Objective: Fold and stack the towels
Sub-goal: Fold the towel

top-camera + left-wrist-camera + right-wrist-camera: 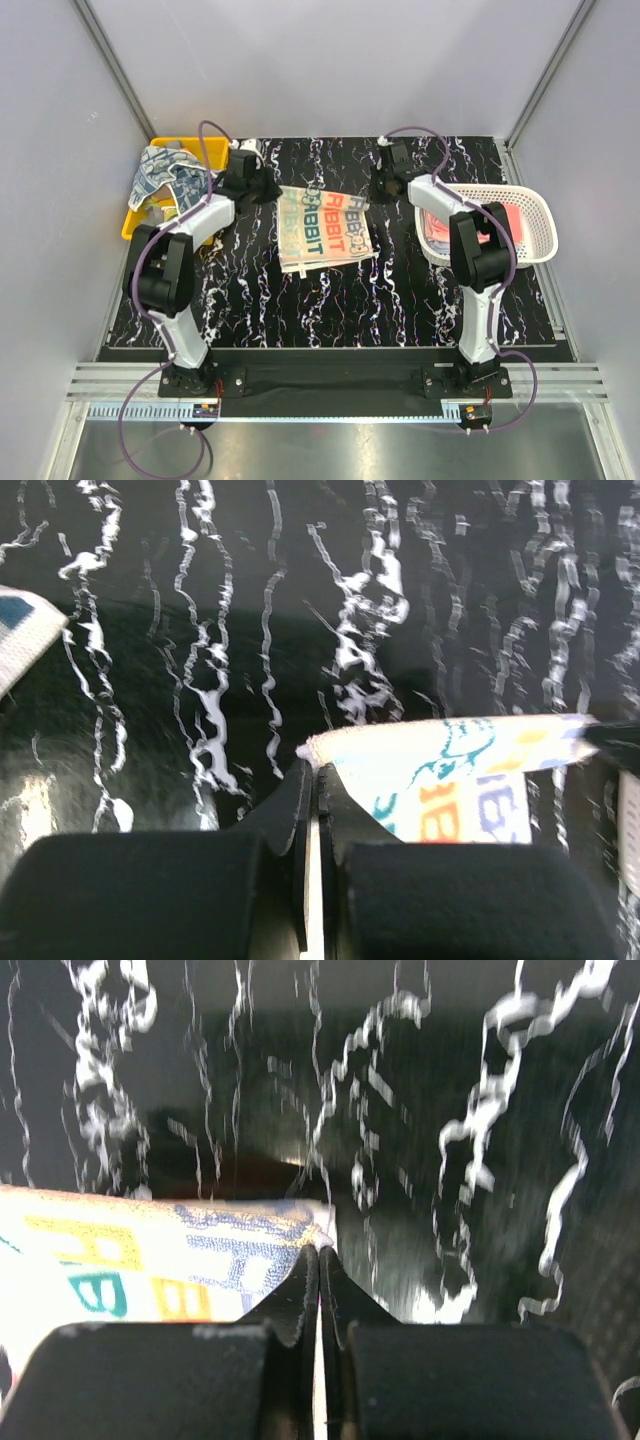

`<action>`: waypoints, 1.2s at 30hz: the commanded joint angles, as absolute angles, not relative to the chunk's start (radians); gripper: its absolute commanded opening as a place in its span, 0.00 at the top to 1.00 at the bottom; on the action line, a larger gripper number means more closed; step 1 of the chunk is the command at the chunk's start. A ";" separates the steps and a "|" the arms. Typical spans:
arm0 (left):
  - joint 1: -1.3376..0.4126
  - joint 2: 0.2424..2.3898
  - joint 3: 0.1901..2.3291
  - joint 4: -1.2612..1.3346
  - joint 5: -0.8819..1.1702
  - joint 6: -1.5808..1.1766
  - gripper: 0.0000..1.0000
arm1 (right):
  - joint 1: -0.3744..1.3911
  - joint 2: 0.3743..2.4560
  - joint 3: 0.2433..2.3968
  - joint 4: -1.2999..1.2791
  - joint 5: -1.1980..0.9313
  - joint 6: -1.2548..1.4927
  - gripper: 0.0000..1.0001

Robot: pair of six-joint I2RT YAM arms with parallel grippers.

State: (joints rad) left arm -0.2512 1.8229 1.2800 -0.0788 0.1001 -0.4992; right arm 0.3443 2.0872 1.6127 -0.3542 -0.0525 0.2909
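Observation:
A beige towel (322, 228) with coloured lettering lies on the black marbled table, in the middle between the arms. My left gripper (268, 188) is shut on its far left corner. In the left wrist view the towel (440, 780) stretches away to the right of the pinched jaws (317, 770). My right gripper (382, 190) is shut on the far right corner, and in the right wrist view the towel (150, 1260) runs off to the left of its closed tips (320, 1252). A blue-patterned towel (165, 175) hangs over the yellow bin. Pink towels (510, 220) lie in the white basket.
The yellow bin (210, 150) stands at the table's far left edge, just left of the left arm. The white mesh basket (545, 215) sits at the right edge beside the right arm. Grey walls close in the back and both sides.

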 commanded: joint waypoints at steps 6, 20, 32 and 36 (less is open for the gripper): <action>-0.258 1.681 1.043 0.075 0.092 -0.523 1.00 | 0.344 1.833 1.339 -0.227 -0.087 0.350 1.00; -0.322 1.543 0.802 0.176 0.034 -0.537 1.00 | 0.417 1.712 1.080 -0.123 -0.061 0.396 1.00; -0.351 1.396 0.695 0.199 0.012 -0.512 1.00 | 0.422 1.605 1.011 -0.129 -0.028 0.414 1.00; -0.354 1.382 0.680 0.202 0.020 -0.511 1.00 | 0.429 1.580 0.997 -0.133 -0.026 0.419 1.00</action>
State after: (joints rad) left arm -0.3542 1.4166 0.6945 0.1356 0.0635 -0.5316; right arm 0.4198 1.6325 1.0092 -0.1524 -0.0692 0.4126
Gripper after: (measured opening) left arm 0.023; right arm 0.009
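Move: Both hands already pinch the towel's far corners, about 17 cm apart and above the table. The towel's near edge has its middle some 14 cm back, 9 cm to the right and 11 cm below the left hand; it is about 16 cm back, 7 cm to the left and 6 cm below the right hand. The yellow basket is about 20 cm left and 7 cm ahead of the left hand; the white basket is some 22 cm right and 6 cm back from the right hand. Keeping shut on the towel's far corners, both hands pull back together towards the robot by about 12 cm, over the towel towards its near edge, quickly at first and then easing off. The left hand sinks some 6 cm early in the pull and then climbs back about 3, while the right stays nearly level with a small dip before it comes up again, and neither wrist turns much. ##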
